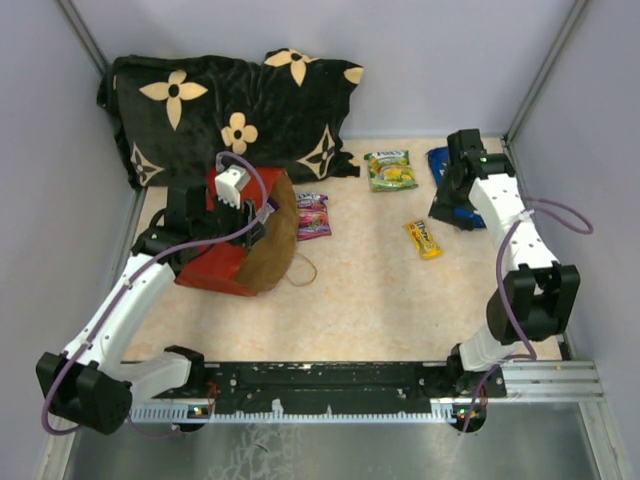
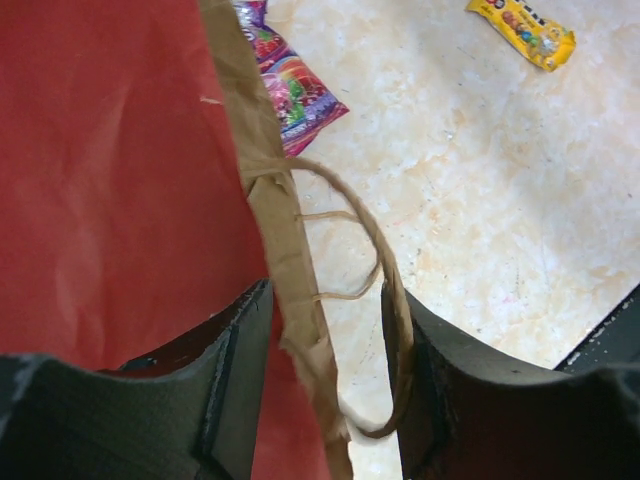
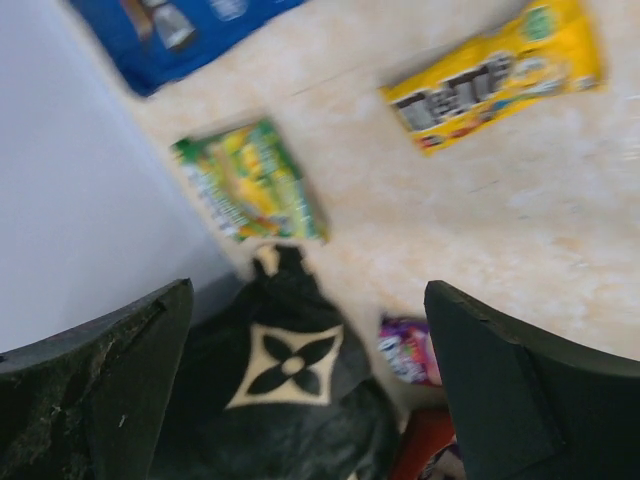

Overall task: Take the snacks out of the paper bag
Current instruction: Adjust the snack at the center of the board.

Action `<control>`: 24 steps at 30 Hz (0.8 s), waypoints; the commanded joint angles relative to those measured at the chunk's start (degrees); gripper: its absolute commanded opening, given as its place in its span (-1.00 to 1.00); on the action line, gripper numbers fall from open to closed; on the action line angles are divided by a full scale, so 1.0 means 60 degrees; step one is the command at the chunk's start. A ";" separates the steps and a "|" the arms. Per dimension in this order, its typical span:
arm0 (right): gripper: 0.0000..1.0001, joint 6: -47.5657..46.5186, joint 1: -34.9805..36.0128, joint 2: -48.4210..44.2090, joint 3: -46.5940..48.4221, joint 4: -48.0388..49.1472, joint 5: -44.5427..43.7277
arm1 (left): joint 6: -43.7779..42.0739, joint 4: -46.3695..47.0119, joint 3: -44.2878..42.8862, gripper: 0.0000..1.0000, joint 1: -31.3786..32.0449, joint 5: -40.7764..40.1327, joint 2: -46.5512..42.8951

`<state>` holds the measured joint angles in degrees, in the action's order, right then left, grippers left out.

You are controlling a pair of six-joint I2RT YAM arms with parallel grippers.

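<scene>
The red paper bag [image 1: 222, 255] lies on its side at the left, its brown mouth [image 1: 272, 240] facing right. My left gripper [image 1: 250, 215] [image 2: 325, 300] is open, straddling the bag's torn rim [image 2: 290, 270]; one finger lies on the red outside and the cord handle [image 2: 370, 230] rests against the other. On the table lie a purple pouch [image 1: 312, 215] [image 2: 290, 90], a green pouch [image 1: 390, 170] [image 3: 250, 180], a yellow M&M's packet [image 1: 423, 238] [image 3: 490, 80] and a blue chip bag [image 1: 438, 163] [image 3: 170, 30]. My right gripper [image 1: 452, 200] [image 3: 308, 295] hangs open and empty over the blue bag. The bag's inside is hidden.
A black flower-patterned pillow [image 1: 230, 110] fills the back left, right behind the bag. Grey walls close in the table on the left, back and right. The right wrist view is blurred.
</scene>
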<state>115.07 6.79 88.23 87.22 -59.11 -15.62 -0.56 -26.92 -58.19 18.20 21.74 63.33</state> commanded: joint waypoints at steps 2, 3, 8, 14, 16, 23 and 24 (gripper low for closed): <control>0.93 0.2983 -0.0093 0.0688 -0.0642 -0.1851 0.1035 | 0.0133 0.0288 -0.0206 0.08 0.0523 0.0355 0.0267; 0.89 0.3223 -0.0091 0.0828 -0.0616 -0.2030 0.1105 | 0.0153 0.0299 -0.0204 0.08 0.0647 0.0348 0.0403; 0.80 0.3889 -0.0091 0.1656 -0.0915 -0.1764 0.1353 | 0.0139 0.0180 -0.0129 0.07 0.1447 0.0183 0.1140; 0.49 0.4534 -0.0086 0.1949 -0.1832 -0.0811 0.1078 | 0.0049 0.0327 0.0211 0.07 0.2087 -0.0749 0.1209; 0.45 0.4641 -0.0091 0.2107 -0.1786 -0.0777 0.0862 | 0.0021 0.0329 0.0248 0.07 0.2202 -0.0886 0.1303; 0.44 0.4908 -0.0086 0.2530 -0.2013 -0.0357 0.0502 | -0.0009 0.0269 0.0161 0.07 0.2361 -0.0944 0.1528; 0.44 0.4919 -0.0078 0.2587 -0.1998 -0.0303 0.0421 | -0.0008 0.0268 0.0163 0.07 0.2366 -0.0942 0.1526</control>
<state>118.30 6.22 102.56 75.59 -62.85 -9.37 0.12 -25.89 -57.25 31.81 16.93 72.03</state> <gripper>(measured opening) 0.725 0.536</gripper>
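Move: The yellow M&M's snack lies about 20 cm below the right hand, roughly 4 cm back and 3 cm to its left. From that hand, the Doritos bag is some 10 cm ahead and 10 cm right, and the green snack about 14 cm ahead and 10 cm left, both at table height. The left hand is above the paper bag, whose middle is about 4 cm ahead, 6 cm left and 14 cm below; from it the M&M's snack lies about 38 cm right and 6 cm ahead. Towards the yellow M&M's snack the right hand drops about 16 cm, drawing back some 6 cm, tipping about 30 degrees until its fingers point nearly straight down, and closing them partway from wide open, still short of a grip. Meanwhile the left hand shifts to its right, down and a little back beside the paper bag's mouth, with its fingers kept half open and its wrist turning slightly clockwise. ##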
